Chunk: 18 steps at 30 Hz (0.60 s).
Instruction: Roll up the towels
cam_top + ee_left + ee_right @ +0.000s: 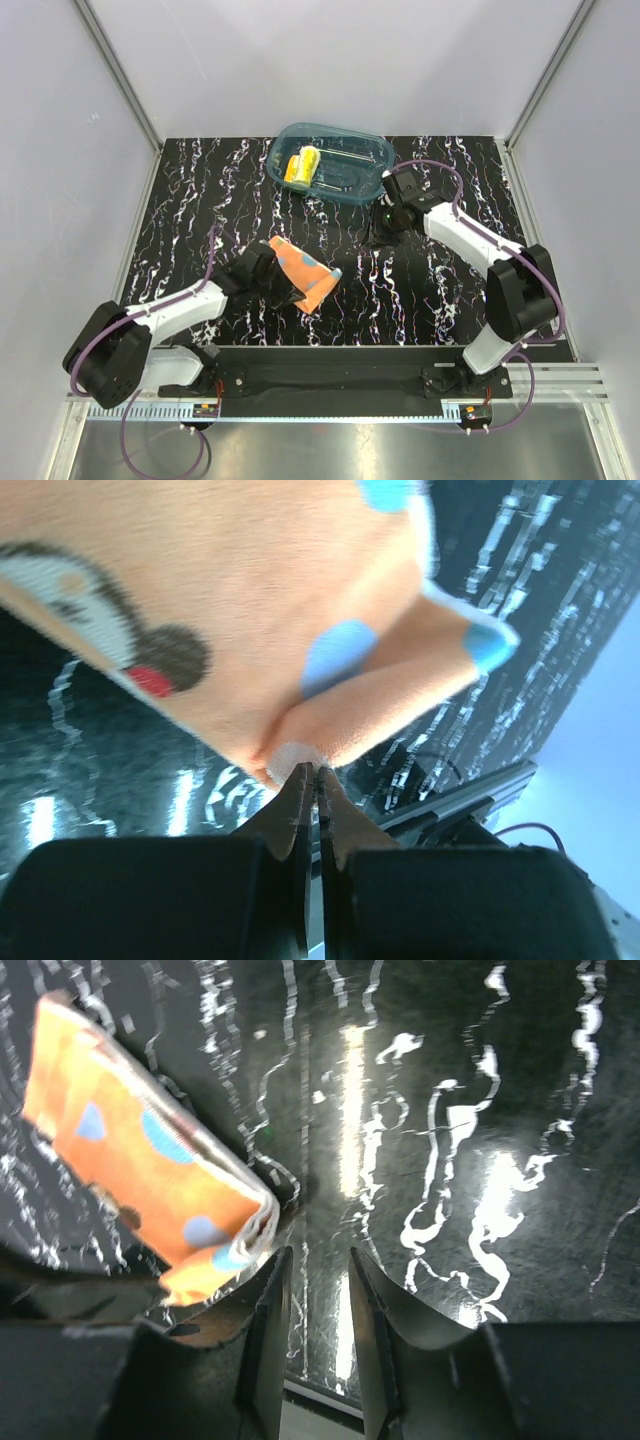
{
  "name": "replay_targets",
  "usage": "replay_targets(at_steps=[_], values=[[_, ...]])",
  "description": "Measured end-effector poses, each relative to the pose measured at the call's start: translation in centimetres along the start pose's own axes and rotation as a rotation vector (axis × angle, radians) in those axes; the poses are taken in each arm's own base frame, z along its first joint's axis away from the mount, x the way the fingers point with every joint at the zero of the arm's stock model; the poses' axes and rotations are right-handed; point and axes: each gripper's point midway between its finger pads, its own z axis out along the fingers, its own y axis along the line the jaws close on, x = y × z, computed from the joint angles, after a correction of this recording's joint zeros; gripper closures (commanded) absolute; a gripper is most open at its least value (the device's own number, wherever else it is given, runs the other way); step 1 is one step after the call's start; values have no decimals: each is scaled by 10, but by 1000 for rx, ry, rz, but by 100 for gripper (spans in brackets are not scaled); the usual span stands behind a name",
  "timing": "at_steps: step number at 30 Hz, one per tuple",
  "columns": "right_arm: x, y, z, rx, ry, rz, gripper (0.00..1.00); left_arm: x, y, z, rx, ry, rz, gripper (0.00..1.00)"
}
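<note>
An orange towel (303, 268) with light-blue dots lies folded over near the table's middle front. My left gripper (290, 293) is shut on its near edge; the left wrist view shows the fingertips (300, 780) pinching a pale corner of the orange towel (250, 630). A yellow towel (302, 165) sits rolled inside the teal tub (365, 165). My right gripper (385, 225) hovers open over bare table to the right of the orange towel. In its wrist view the right gripper (318, 1260) has nothing between its jaws, and the orange towel (140, 1165) lies to the left.
The teal tub stands at the back centre of the black marbled table (430, 290). Grey walls close in the left, back and right sides. A metal rail (330, 370) carrying the arm bases runs along the near edge.
</note>
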Motion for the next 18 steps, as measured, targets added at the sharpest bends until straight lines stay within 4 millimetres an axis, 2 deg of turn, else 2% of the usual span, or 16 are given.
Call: replay_targets(at_steps=[5, 8, 13, 18], values=[[8, 17, -8, -72, 4, -60, 67, 0, 18, 0, -50, -3, -41, 100], [20, 31, -7, -129, 28, -107, 73, -2, 21, -1, -59, -12, -51, 100], [54, 58, -1, -233, 99, -194, 86, -8, 27, 0, -78, -26, -58, 100], [87, 88, 7, -352, 174, -268, 92, -13, 38, 4, -117, -35, -51, 100]])
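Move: Back and to the left of the right hand lies the folded orange towel: its middle is about 14 cm left, 7 cm back and some 9 cm below. The bin stands about 19 cm ahead and 9 cm left of the right hand, with the yellow roll in it some 18 cm ahead and 16 cm left. From the left hand, at the towel's near edge, the towel's middle is about 5 cm ahead, 3 cm right and 5 cm below. Swinging left and back towards the towel's right end, the right hand covers about 12 cm, slowly at first, staying nearly level above the table; it turns some 25 degrees counter-clockwise while its part-open fingers close almost shut on nothing. The left hand keeps its fingers shut on the towel's near edge, drawing it about 3 cm left and lowering it nearly as far. ##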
